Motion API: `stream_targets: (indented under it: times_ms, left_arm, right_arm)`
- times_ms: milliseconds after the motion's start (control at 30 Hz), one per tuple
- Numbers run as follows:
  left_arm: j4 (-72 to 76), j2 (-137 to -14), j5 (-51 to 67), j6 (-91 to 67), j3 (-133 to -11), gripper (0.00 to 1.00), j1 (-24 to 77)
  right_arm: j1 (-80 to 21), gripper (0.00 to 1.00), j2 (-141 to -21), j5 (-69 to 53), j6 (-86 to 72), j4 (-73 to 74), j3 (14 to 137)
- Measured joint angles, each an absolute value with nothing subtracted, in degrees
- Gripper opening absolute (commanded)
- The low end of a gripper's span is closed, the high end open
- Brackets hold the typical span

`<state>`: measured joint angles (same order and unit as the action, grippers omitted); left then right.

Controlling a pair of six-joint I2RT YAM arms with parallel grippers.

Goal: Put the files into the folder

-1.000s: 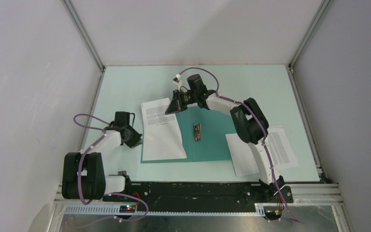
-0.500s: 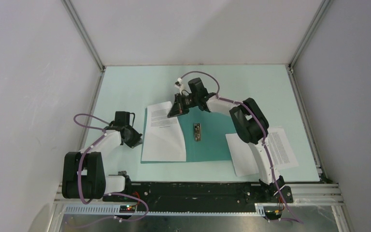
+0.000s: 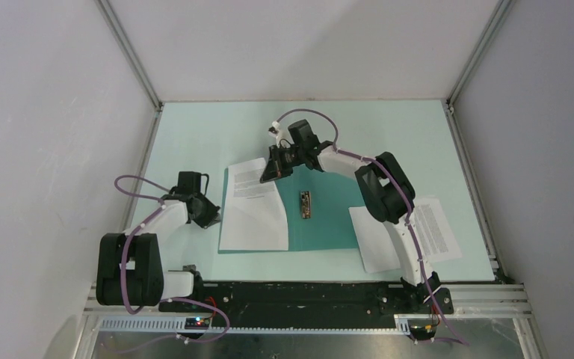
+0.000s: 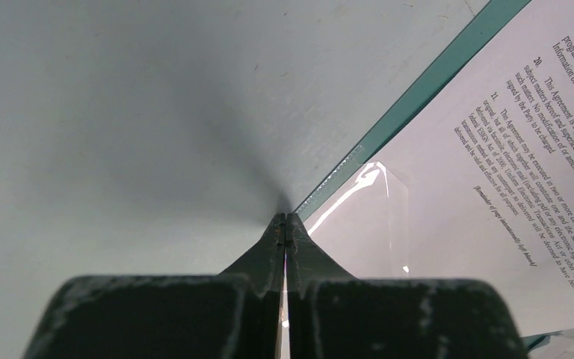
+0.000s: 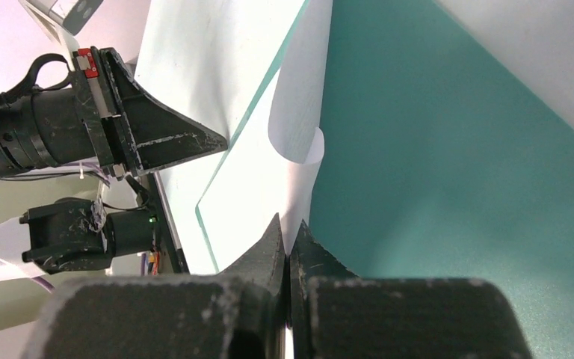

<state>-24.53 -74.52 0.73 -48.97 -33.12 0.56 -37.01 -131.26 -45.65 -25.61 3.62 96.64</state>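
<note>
The teal folder [image 3: 329,217] lies open on the table with a small dark object on its right half. One of the files, a white sheet [image 3: 252,213], rests on the folder's left half. My right gripper [image 3: 271,170] is shut on that sheet's far right corner, which curls up [image 5: 299,112] above the teal surface [image 5: 456,149]. The other sheet [image 3: 437,228] lies on the table to the right, partly under my right arm. My left gripper [image 3: 211,217] is shut, its tips [image 4: 285,217] at the folder's left edge [image 4: 418,90]. I see nothing between its fingers.
White walls and metal frame posts [image 3: 131,52] close in the pale table on three sides. The black base rail [image 3: 299,295] runs along the near edge. My right arm [image 3: 385,187] reaches across the folder's right half.
My right gripper has drawn the sheet's far corner a little right and toward the near edge. A teal strip of the folder now shows along the sheet's left side. The left arm has not moved.
</note>
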Motion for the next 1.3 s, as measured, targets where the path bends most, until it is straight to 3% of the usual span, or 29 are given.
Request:
stream_targets:
  times_ms: [1067,1133,1200,1267,1300]
  left_arm:
    - [-24.5,-76.1,1.5,-48.4,-34.3,0.00,0.6]
    - [-24.5,-76.1,1.5,-48.4,-34.3,0.00,0.6]
    - [-24.5,-76.1,1.5,-48.4,-34.3,0.00,0.6]
    - [-24.5,-76.1,1.5,-48.4,-34.3,0.00,0.6]
    - [-24.5,-76.1,1.5,-48.4,-34.3,0.00,0.6]
  right_arm:
    - [-38.5,0.02,-131.3,-42.0,-17.9,14.3,103.4]
    - [-38.5,0.06,-131.3,-41.5,-17.9,14.4,103.1]
    - [-38.6,0.17,-131.3,-40.9,-17.8,14.8,103.0]
    - [-38.6,0.48,-131.3,-40.2,-17.6,15.1,103.0]
    - [-38.6,0.55,-131.3,-39.8,-17.3,15.4,103.0]
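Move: Just below the right hand, which still pinches the sheet near its curled upper right edge, is the folder's left page, its middle about 9 cm back, 3 cm to the left and 7 cm down. The folder's metal clip is some 7 cm back and 13 cm to the right. From the closed left fingers at the folder's left edge, that page's middle lies about 11 cm to the right and 3 cm ahead. Lifting the pinched edge of the sheet about 2 cm after a slight dip, the right hand then sinks back as far over the folder's left page, its tips tilting down by some 5–10 degrees, and at the very end parts its fingers about a quarter to free the paper. The left hand stays shut at the folder's left edge. ##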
